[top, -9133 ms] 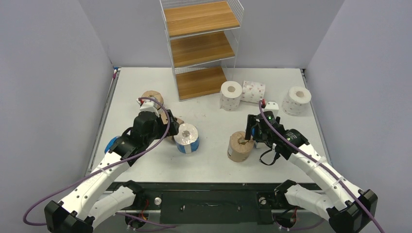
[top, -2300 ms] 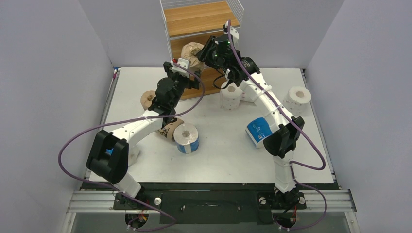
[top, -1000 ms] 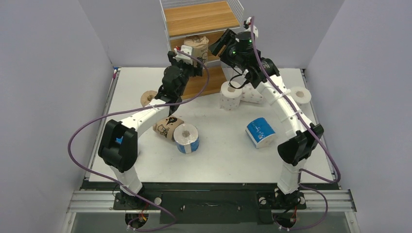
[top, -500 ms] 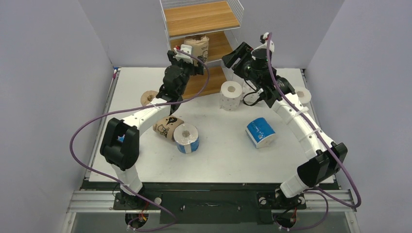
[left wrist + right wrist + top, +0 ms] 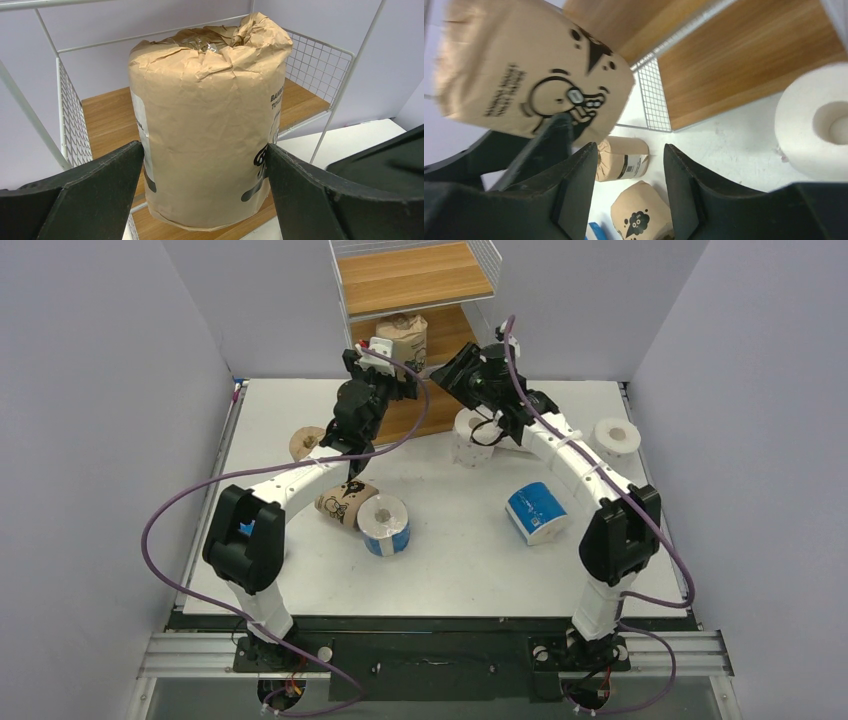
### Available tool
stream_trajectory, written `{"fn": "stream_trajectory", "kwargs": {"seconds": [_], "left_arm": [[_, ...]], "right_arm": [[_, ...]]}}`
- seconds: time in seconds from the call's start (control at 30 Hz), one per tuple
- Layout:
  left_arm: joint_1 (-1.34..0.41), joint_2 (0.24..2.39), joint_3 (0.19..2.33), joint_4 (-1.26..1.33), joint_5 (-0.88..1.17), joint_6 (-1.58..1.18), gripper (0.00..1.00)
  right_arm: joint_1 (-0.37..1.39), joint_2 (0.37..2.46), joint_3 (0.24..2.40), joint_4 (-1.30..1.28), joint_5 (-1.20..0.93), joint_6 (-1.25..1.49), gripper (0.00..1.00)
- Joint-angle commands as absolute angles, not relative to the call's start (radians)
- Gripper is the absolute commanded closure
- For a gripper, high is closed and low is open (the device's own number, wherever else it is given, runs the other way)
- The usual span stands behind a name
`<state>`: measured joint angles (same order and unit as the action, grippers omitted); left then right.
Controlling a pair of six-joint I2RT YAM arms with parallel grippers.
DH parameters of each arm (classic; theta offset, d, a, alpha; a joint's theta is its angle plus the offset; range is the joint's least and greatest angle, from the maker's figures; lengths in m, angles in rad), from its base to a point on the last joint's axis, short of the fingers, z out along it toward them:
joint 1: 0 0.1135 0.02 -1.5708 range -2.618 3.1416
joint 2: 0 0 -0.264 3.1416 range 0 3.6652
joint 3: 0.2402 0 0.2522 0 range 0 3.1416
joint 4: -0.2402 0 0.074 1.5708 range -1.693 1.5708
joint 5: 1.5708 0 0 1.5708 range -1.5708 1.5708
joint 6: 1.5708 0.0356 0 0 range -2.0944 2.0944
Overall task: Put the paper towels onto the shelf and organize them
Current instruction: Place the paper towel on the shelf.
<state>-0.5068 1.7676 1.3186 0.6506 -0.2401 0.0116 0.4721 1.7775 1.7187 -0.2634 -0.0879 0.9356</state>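
Note:
A tan-wrapped paper towel roll (image 5: 207, 115) is held upright at the front edge of the middle board of the shelf (image 5: 415, 280), seen too in the top view (image 5: 405, 333). My left gripper (image 5: 204, 150) holds it, one finger pressed on each side. My right gripper (image 5: 452, 370) hovers open and empty in front of the shelf's right post. Below it lie two tan rolls (image 5: 621, 159) (image 5: 639, 215) on the table. The top view also shows two blue rolls (image 5: 385, 523) (image 5: 535, 512) and white rolls (image 5: 470, 435) (image 5: 612, 435).
The shelf's thin wire frame and side mesh (image 5: 312, 65) stand close to both grippers. Its top and bottom boards (image 5: 744, 65) are bare. The two arms nearly meet in front of the shelf. Grey walls enclose the white table (image 5: 450, 570).
The left jaws have narrowed slightly onto the tan roll, which is now held upright at the middle tier. The right gripper has drawn toward the shelf, moved up and left, and narrowed a lot.

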Motion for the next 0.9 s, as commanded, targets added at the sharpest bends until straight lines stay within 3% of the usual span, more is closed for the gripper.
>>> {"fn": "stream_trajectory", "kwargs": {"seconds": [0.0,0.47,0.87], "left_arm": [[-0.495,1.744,1.309,0.629,-0.250,0.013,0.12],[-0.495,1.730,1.314,0.625,-0.236,0.022,0.12],[-0.497,1.711,1.283,0.636,-0.229,0.035,0.12]], "right_arm": [[0.472,1.812,1.750,-0.222,-0.144,1.032,0.56],[0.459,1.991,1.844,-0.145,-0.267,1.195,0.70],[0.458,2.066,1.881,0.037,-0.330,1.274,0.71]]}}
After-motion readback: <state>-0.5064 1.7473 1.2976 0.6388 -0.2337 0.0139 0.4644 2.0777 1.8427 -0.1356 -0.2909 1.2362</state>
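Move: The paper towel on the middle shelf stands between the left hand's fingers, its middle about 3 cm ahead and 2 cm above. From the right hand it lies some 10 cm left and 6 cm ahead, about level in height. The middle shelf's centre is about 12 cm ahead, 5 cm left and 6 below the right hand; the standing white roll is on the table, straight below, some 3 cm right and 24 down. The right hand sinks about 7 cm while moving left and forward to the towel's lower right side, narrowing its fingers. ##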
